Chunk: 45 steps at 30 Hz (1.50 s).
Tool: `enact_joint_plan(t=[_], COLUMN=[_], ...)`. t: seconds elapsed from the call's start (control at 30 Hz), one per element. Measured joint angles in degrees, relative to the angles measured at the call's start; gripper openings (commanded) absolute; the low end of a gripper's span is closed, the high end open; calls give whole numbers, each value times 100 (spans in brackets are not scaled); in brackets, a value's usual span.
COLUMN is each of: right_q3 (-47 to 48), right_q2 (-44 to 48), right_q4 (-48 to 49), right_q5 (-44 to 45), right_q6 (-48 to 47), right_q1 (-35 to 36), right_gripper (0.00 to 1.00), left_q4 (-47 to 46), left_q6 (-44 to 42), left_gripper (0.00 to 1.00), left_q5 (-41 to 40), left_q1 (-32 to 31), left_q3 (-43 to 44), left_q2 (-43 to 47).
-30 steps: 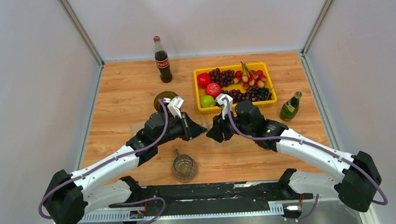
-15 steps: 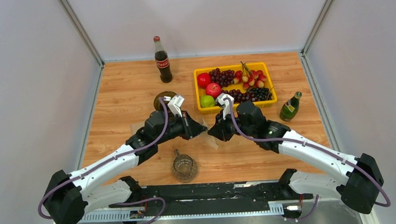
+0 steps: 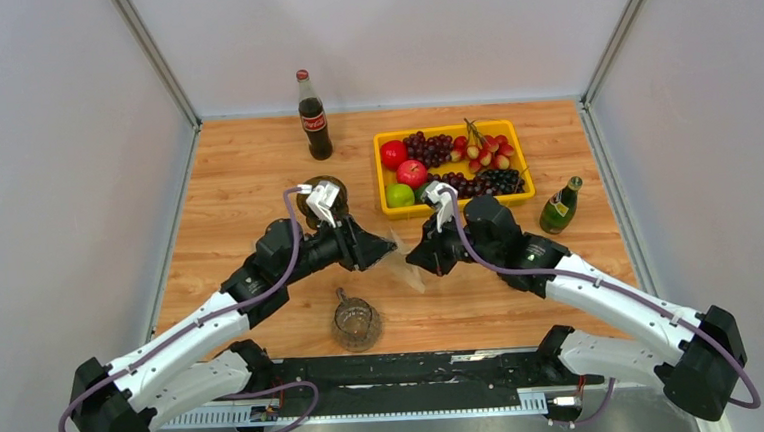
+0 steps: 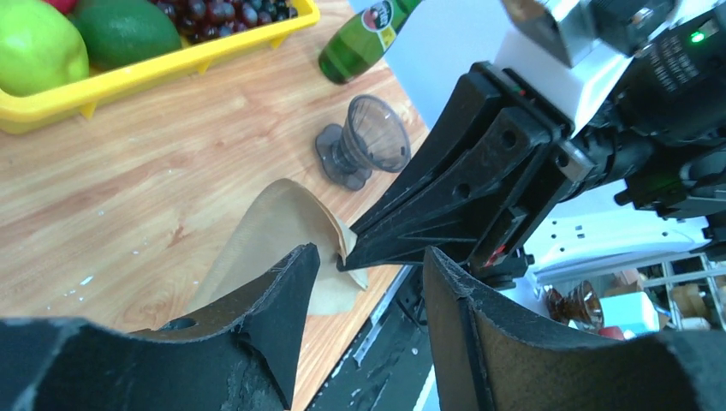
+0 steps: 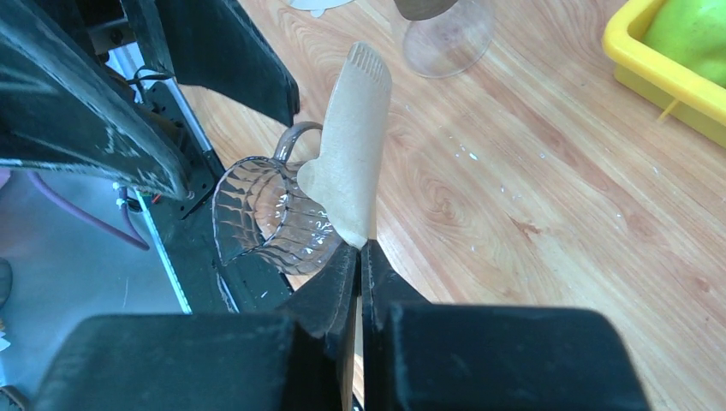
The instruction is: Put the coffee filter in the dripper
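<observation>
The brown paper coffee filter (image 5: 351, 145) hangs flat above the table, pinched at its lower edge by my shut right gripper (image 5: 361, 248). From above, the filter (image 3: 404, 265) sits between the two grippers at mid-table. My left gripper (image 4: 368, 282) is open just short of the filter (image 4: 274, 231), its fingers apart from the paper. The right gripper (image 4: 353, 257) shows there nipping the filter's corner. A smoky transparent dripper (image 4: 364, 141) stands upright near the green bottle. In the top view the right arm hides it.
A yellow fruit tray (image 3: 519, 147) stands at the back right, with a green bottle (image 3: 561, 205) beside it. A cola bottle (image 3: 313, 115) stands at the back. A brownish glass vessel (image 3: 318, 193) is behind the left gripper. A glass mug (image 3: 356, 323) sits near the front edge.
The left gripper has opened, let go of the filter and risen a little. The right gripper has shut on the filter's edge and now holds it alone.
</observation>
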<state>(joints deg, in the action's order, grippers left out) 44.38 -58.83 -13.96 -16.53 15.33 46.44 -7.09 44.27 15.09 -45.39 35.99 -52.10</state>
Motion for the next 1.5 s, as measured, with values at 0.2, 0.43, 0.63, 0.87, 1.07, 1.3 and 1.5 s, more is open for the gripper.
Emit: enact_joint_plan(t=[0.2,0.43,0.63,0.87,1.07,1.3,1.5], right_q3=[0,15,85,184,210,210,221], right_q2=[22,37,39,39,39,39,42], right_q4=[0,-13,-50,-114,-166,-175,-236], right_q5=[-275,-481,-577,-643,-719,-717,-715], right_q6=[35,260,411,485,518,562,634], right_q1=[0,0,0,-2,0,-2,-2], right_gripper=[5,5,5,5,5,6,5], left_q4=[-57,-212,-212,-205,-197,-216,-234], left_q6=[11,-96,-247,-415,-496,-522,-535], left_gripper=[44,43,40,29,2,0,0], left_q5=[-175,52,221,306,341,348,387], left_q1=[0,0,0,0,0,0,0], left_q3=[-26,-136,-149,-151,-157,-188,-328], left_q2=[186,140,114,109,107,101,188])
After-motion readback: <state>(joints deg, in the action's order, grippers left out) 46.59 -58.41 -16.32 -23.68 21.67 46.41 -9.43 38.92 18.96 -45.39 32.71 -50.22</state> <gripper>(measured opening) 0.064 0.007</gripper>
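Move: From the left gripper, the coffee filter's middle is about 4 cm back, 2 cm right and 5 cm lower. The right gripper already pinches its edge, with the middle some 2 cm left, 1 cm back and 2 cm below. From the left hand, the dripper on its glass stands about 10 cm ahead, 11 cm left and 10 cm lower, and the glass jug 10 cm back, 8 cm left and 18 cm down. Keep the right gripper shut on the filter and carry the paper back about 2.5 cm and up 2 cm towards the left fingertips, turning the wrist slightly. Let the open left gripper rise a centimetre, settle back down and ease about 1 cm back, then close it fully to pinch the filter's upper rim right beside the right fingertips. ##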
